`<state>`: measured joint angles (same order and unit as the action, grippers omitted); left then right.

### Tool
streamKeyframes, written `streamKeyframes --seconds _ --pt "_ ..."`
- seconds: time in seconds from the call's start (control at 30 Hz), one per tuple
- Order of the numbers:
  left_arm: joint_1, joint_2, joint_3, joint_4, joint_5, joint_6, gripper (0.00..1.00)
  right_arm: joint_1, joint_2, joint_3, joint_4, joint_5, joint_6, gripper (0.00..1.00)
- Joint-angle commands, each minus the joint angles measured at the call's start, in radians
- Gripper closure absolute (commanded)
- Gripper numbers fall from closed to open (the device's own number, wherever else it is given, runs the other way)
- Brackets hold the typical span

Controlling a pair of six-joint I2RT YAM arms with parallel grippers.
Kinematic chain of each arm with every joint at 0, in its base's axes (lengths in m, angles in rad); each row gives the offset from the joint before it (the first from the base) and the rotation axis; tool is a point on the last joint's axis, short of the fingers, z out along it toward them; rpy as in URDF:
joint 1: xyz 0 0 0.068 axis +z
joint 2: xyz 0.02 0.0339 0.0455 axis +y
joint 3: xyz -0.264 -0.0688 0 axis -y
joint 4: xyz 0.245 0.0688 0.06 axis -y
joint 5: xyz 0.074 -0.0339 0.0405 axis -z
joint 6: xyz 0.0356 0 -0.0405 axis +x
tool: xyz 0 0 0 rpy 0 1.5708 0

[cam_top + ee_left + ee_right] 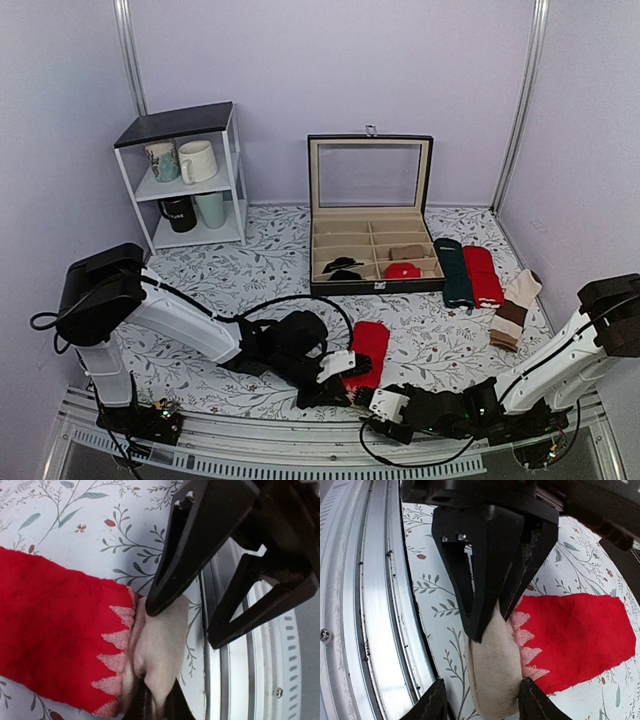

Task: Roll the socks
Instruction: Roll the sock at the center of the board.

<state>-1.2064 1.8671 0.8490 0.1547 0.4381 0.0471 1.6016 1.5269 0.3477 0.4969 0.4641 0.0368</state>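
The red socks (370, 340) lie flat on the patterned cloth, with their beige end (492, 675) toward the near table edge. My left gripper (152, 700) is shut on that beige end (160, 640), pinching it just beyond a pink zigzag border. From the top view, the left gripper (340, 372) reaches in from the left. My right gripper (482, 702) is open and straddles the same beige end from the right side. Its right finger is against the fabric and its left finger stands apart. In the top view the right gripper (388, 405) sits just right of the left one.
A metal rail (365, 630) runs along the near table edge, close beside both grippers. An open compartment box (370, 215) stands behind. A dark green sock (456, 272), a plain red sock (483, 275) and beige-brown socks (513, 310) lie at the right. A shelf with mugs (185, 175) stands at the back left.
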Motion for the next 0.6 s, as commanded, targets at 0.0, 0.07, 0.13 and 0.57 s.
streamKeyframes --seconds 0.0,0.07,0.13,0.57 --pt "0.006 0.06 -0.033 -0.155 0.007 -0.01 1.0 0.004 0.05 0.015 0.014 -0.002 0.016 0.52" --pt "0.008 0.066 -0.03 -0.156 0.012 -0.008 1.0 0.004 0.068 0.02 0.014 -0.004 0.028 0.54" --pt "0.007 0.068 -0.031 -0.156 0.018 -0.005 1.0 0.002 0.086 0.024 0.014 -0.005 0.036 0.56" --pt "0.003 -0.114 -0.163 0.089 -0.003 0.051 0.31 -0.064 0.125 -0.018 0.005 -0.182 0.254 0.9"
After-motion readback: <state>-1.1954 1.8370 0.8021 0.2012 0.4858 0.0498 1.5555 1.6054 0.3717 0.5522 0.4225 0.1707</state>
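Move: The left fingers already pinch the left end of the beige sock roll, its middle some 3 cm to their right and level. From the half-open right fingers the roll's middle lies about 3 cm left, 1 cm ahead and 1 cm below. The flat red part of the sock is centred roughly 10 cm ahead of the right hand, straight out, 2 cm lower. Right fingers sink about 1 cm, easing forward-left, and pinch the roll's right end; then the left fingers open, releasing it. ##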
